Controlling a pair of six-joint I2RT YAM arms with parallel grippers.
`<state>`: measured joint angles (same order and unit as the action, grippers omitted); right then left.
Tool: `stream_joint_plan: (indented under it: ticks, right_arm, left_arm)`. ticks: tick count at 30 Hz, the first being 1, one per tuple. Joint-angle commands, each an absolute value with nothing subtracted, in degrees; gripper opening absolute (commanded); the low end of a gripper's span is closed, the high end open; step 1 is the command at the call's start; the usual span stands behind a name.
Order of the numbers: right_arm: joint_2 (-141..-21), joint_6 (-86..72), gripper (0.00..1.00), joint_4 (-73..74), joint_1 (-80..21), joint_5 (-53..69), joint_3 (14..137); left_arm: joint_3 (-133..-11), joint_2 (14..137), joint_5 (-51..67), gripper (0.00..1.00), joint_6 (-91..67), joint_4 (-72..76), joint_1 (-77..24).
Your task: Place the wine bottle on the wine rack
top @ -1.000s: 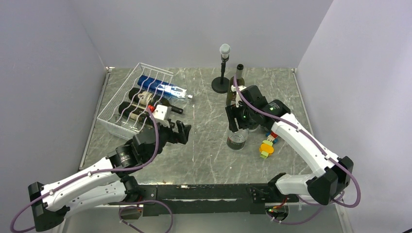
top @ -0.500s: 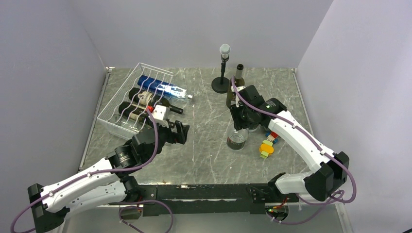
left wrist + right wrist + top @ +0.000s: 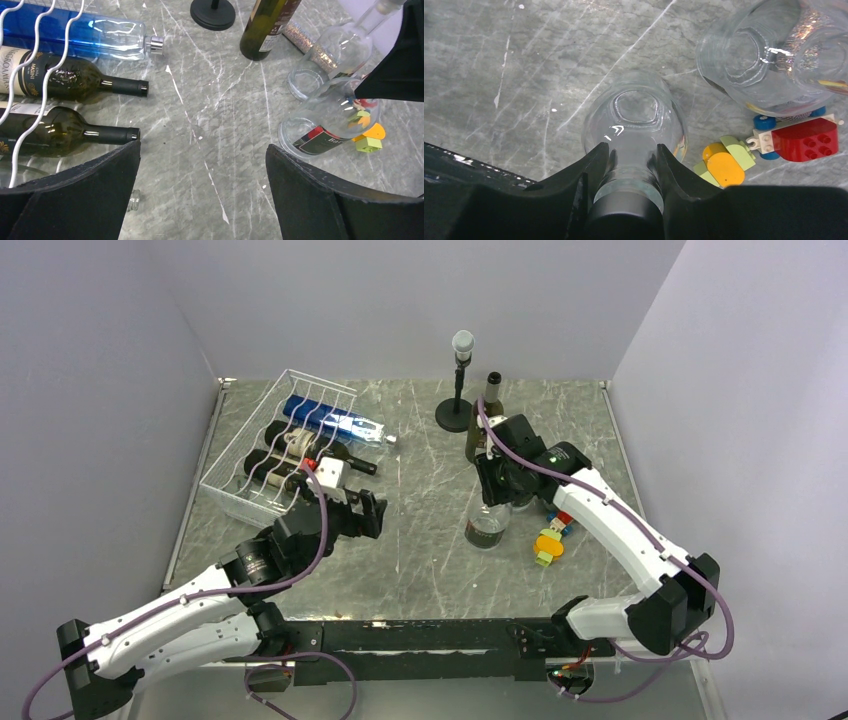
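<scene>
A clear wine bottle [image 3: 487,528] with a red and black label stands upright at the table's middle right; it also shows in the left wrist view [image 3: 325,125] and the right wrist view [image 3: 636,112]. My right gripper [image 3: 497,490] is shut on its neck from above, with a finger [image 3: 591,162] pressed on each side. The white wire wine rack [image 3: 232,480] sits at the back left and holds a blue bottle [image 3: 325,418] and two dark bottles [image 3: 290,462]. My left gripper [image 3: 360,512] is open and empty over bare table, right of the rack [image 3: 50,50].
A green bottle [image 3: 483,420] and a black stand with a white top [image 3: 458,390] stand at the back. A second clear bottle [image 3: 769,55] stands just behind the held one. Toy blocks [image 3: 550,538] lie to its right. Walls enclose three sides of the table.
My right gripper shifted slightly left and back and settled around the clear bottle's neck. My left gripper drew back a little toward the left.
</scene>
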<state>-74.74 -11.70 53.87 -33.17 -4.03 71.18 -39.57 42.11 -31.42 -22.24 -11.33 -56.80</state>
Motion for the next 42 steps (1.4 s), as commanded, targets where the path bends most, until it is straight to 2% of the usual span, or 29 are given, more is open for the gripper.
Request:
stream_joint_plan:
  ticks: [1,7,13,24,34,42]
  right_arm:
    - [-70.9,-15.1,0.00,47.9,-33.1,3.2,72.2]
    - [-68.6,-17.0,0.00,45.6,-33.1,6.9,73.7]
    - [-67.7,-22.0,0.00,39.0,-33.1,15.6,72.1]
    - [-66.9,-36.9,0.00,16.8,-33.2,29.9,63.9]
    - [-67.1,-43.6,0.00,1.4,-34.2,32.3,62.0]
    - [-73.1,-47.6,0.00,-10.8,-37.7,30.2,63.8]
  left_arm:
    - [-42.3,41.4,-33.3,0.99,-22.9,-12.7,-56.4]
    - [-42.5,38.8,-34.9,0.99,-22.2,-13.9,-56.4]
    - [-43.8,36.7,-36.8,0.99,-21.2,-15.4,-56.4]
    - [-48.6,33.4,-40.3,0.99,-18.9,-19.6,-56.4]
    - [-52.3,31.2,-41.4,0.99,-16.8,-21.2,-56.4]
    - [-58.8,30.0,-41.8,0.99,-12.8,-24.2,-56.4]
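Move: The clear bottle, still standing with its neck in the right fingers, has its middle about 24 cm right of the left hand, 4 cm ahead and 14 cm below. The wine rack lies some 18 cm ahead of that hand and 24 cm left. From the right hand, the rack is about 48 cm left and 14 cm ahead; the standing dark bottle is 17 cm straight ahead, another clear bottle 7 cm ahead and 8 cm right. Keeping its pinch on the neck, the right hand lifts the clear bottle off the table and carries it left some 15 cm and up about 8, rolling roughly 50 degrees so the base swings left towards the rack. The left hand, wide open, clears room by rising about 11 cm and shifting 8 cm left, its fingers tipping up and turning slightly counter-clockwise. ##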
